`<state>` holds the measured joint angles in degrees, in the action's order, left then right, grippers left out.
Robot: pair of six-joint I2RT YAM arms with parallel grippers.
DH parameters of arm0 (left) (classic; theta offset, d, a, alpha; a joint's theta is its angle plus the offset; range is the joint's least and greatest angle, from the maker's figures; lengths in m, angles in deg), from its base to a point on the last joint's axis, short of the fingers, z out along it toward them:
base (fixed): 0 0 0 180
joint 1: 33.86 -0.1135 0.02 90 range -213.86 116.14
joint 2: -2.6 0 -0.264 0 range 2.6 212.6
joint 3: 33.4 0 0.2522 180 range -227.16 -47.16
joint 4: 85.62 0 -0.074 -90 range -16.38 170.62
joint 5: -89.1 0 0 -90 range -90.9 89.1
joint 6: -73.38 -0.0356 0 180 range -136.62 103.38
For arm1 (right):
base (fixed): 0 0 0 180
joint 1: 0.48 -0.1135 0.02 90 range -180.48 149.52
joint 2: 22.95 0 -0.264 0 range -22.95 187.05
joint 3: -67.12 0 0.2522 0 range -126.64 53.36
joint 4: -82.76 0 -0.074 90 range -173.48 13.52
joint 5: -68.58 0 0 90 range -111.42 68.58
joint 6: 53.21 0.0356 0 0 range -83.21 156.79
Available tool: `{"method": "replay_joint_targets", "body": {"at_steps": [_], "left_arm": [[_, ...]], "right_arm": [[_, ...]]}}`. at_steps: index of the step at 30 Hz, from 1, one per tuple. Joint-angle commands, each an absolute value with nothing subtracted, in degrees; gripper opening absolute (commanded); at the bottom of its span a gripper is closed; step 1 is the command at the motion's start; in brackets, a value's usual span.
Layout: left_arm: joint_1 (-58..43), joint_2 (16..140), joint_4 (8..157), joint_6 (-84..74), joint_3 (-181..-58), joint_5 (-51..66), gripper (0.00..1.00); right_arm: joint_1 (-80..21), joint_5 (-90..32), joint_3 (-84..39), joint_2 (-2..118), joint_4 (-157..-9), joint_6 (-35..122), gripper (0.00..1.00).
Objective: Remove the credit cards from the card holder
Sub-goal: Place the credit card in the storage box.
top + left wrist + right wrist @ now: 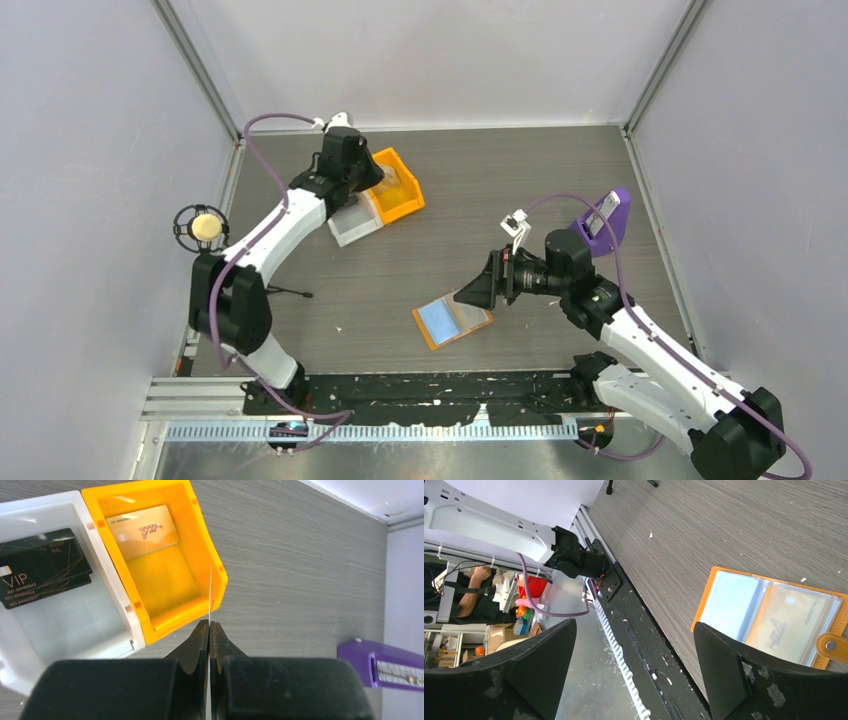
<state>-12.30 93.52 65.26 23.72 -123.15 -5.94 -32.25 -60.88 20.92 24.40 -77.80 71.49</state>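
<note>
The card holder (452, 320) lies open and flat on the table, orange with light blue pocket panels. In the right wrist view the card holder (729, 600) shows a pale gold credit card (786, 625) inside its clear pocket. My right gripper (478, 288) hovers just right of it, jaws wide open and holding nothing (634, 630). My left gripper (209, 625) is shut on a thin credit card (210, 592) seen edge-on, held over the front rim of the orange bin (215, 575). From above, the left gripper (372, 182) sits over that bin.
The orange bin (405, 190) holds a gold VIP card (144, 530). Beside it a white bin (75, 625) holds black VIP cards (42, 575). A purple wedge stand (605, 220) is at the right rear. A black rail (644, 625) runs along the near table edge.
</note>
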Motion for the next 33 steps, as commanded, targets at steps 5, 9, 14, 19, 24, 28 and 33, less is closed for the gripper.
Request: {"method": "replay_joint_targets", "body": {"at_steps": [5, 9, 14, 19, 24, 28, 33], "left_arm": [[-15.70, 104.16, 69.69, 28.14, -133.04, -10.57, 0.00], [-16.96, 108.95, 70.18, 29.00, -136.10, -9.82, 0.00], [-17.68, 113.37, 69.54, 31.11, -140.12, -10.31, 0.00], [-17.73, 115.82, 68.76, 33.37, -141.28, -11.74, 0.00], [-17.94, 118.48, 67.84, 34.09, -142.55, -11.60, 0.00], [-17.95, 119.59, 67.79, 33.30, -142.54, -13.34, 0.00], [-18.33, 120.90, 68.46, 32.81, -142.49, -13.52, 0.00]], "right_arm": [[-32.48, -59.73, 16.77, 29.49, -79.68, 72.07, 0.95], [-32.48, -60.55, 15.32, 31.89, -79.69, 71.88, 0.95], [-32.26, -59.60, 14.65, 33.57, -80.15, 72.11, 0.95], [-31.93, -60.43, 13.04, 36.04, -80.21, 71.43, 0.95], [-31.16, -60.50, 12.18, 36.51, -79.66, 70.73, 0.95], [-30.71, -60.31, 12.33, 36.91, -79.56, 70.74, 0.95], [-30.29, -60.38, 12.34, 37.51, -79.22, 70.72, 0.95]]}}
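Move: The left hand, a card already in its fingers, has the orange storage box about 12 cm ahead, 2 cm to its left and some 19 cm below. A gold card already lies in that box, roughly 15 cm ahead and 4 cm left of the hand; the white box stands about 6 cm ahead and 14 cm left. From the right hand the orange box is some 40 cm ahead, 19 cm to the left and 18 cm below. Forward and down together goes the left hand, about 11 cm out and nearly as far down, quick at first, then easing into an almost straight descent over the orange box. It turns some 15 degrees counter-clockwise and tips slightly further down, fingers still shut on the upright card. The empty right hand, wide open, drifts about 4 cm forward. ##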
